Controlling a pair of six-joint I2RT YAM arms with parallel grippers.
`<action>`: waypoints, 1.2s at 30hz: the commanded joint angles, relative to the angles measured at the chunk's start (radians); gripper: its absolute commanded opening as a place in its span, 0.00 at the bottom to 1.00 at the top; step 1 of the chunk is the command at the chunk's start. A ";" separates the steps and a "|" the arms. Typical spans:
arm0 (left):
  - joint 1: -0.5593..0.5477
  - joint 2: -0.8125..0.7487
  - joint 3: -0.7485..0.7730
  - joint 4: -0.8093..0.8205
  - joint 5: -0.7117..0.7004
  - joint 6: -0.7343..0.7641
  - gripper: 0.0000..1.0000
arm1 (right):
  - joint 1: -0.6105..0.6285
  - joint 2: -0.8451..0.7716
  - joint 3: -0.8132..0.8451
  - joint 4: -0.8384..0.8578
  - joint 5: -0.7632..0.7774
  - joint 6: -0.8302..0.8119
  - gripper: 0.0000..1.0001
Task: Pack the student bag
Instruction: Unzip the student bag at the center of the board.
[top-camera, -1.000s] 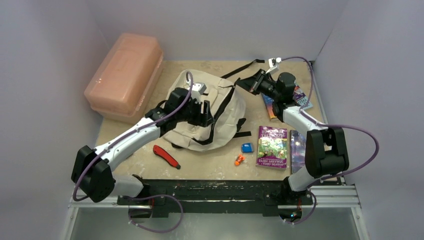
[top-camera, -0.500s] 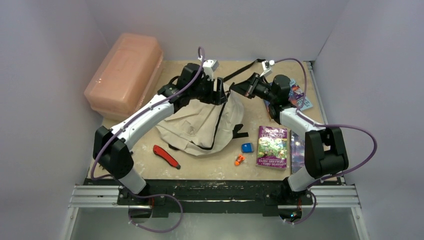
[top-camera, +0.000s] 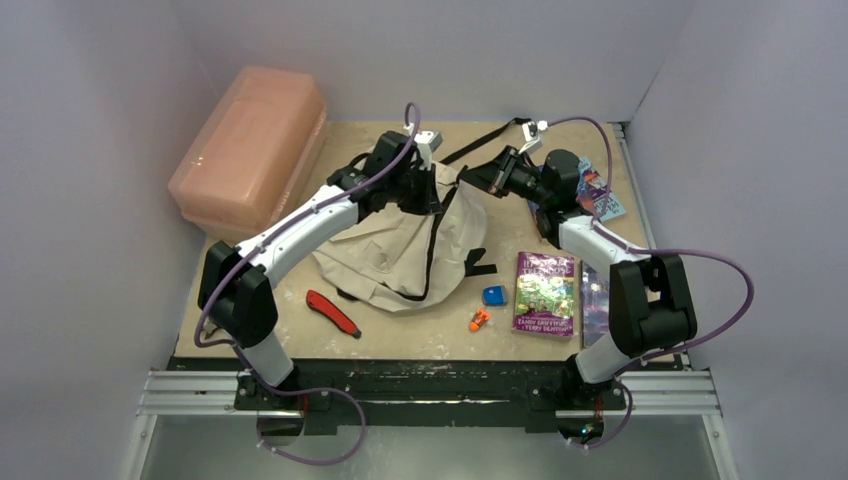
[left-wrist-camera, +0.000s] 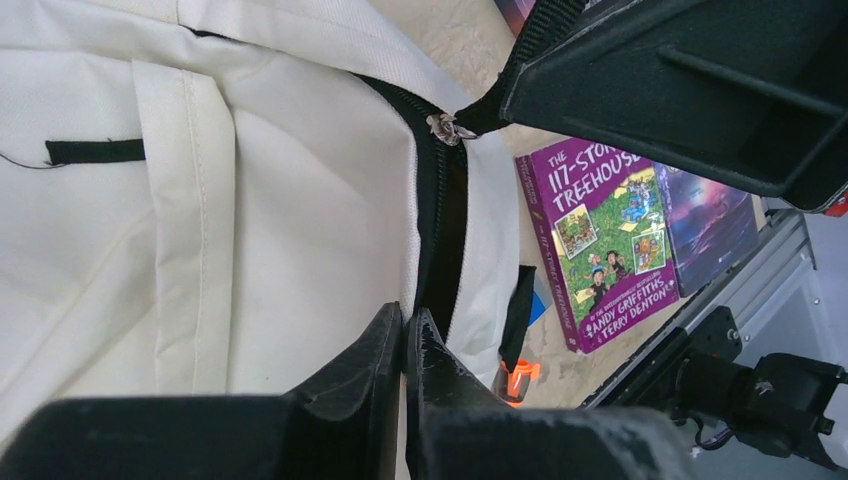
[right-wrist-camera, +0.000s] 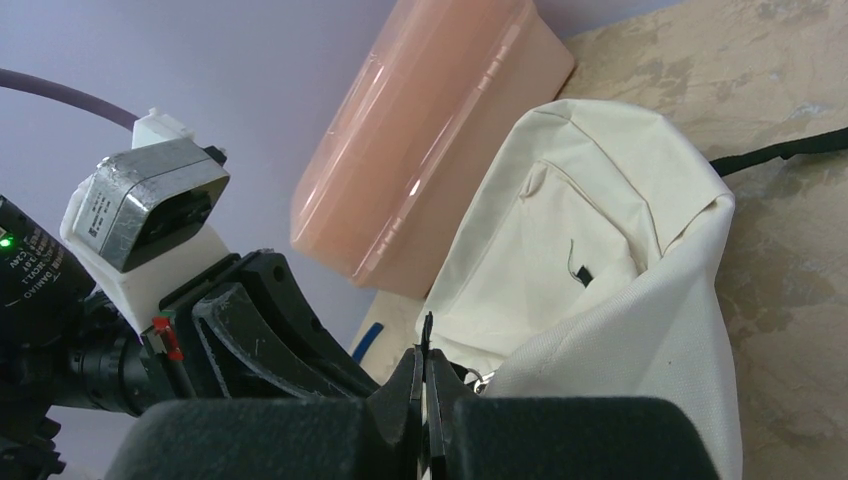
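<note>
The student bag is cream fabric with black trim, and it lies in the middle of the table with its top end raised toward the back. My left gripper is at that raised top. In the left wrist view it is shut, tips pinching the cream edge beside the black zipper. My right gripper faces it from the right. It is shut on the thin black pull tab that leads to the metal zipper slider. The bag's front pocket shows in the right wrist view.
A rigid pink box stands at the back left. A red cutter lies in front of the bag. To its right are a blue item, an orange item, a purple book and a dark book. Another book lies under the right arm.
My left arm moved a little toward the back over the bag, then its open jaws closed on the edge. The bag's top shifted slightly toward the front. The right gripper barely moved.
</note>
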 joint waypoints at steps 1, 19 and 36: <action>-0.002 -0.054 0.039 -0.034 -0.038 0.052 0.00 | 0.007 -0.037 0.043 0.061 -0.011 0.012 0.00; -0.013 -0.388 -0.076 -0.079 -0.150 0.175 0.00 | -0.019 0.248 0.323 -0.112 0.095 -0.015 0.00; -0.015 -0.382 -0.019 -0.053 -0.100 0.176 0.00 | -0.020 0.575 0.702 -0.312 0.200 -0.110 0.00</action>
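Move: The left hand, pinching the flap edge beside the zip, has the zip slider about 6 cm ahead, 5 cm to its right and 3 cm higher. The blue box is some 14 cm back and 13 cm right of the left hand, the orange toy 20 cm back and 10 cm right. The right hand holds the slider's black pull tab; the zip's far end lies roughly 10 cm ahead, 6 cm left and 6 cm below. Up about 8 cm and nearly as far left, with a little back, the left hand lifts the flap edge it keeps pinched, its fingers tipping upward, then almost stops. The right hand, still shut on the pull tab, starts a little later and draws it forward about 12 cm, also some left and down, along the zip towards its far end. ##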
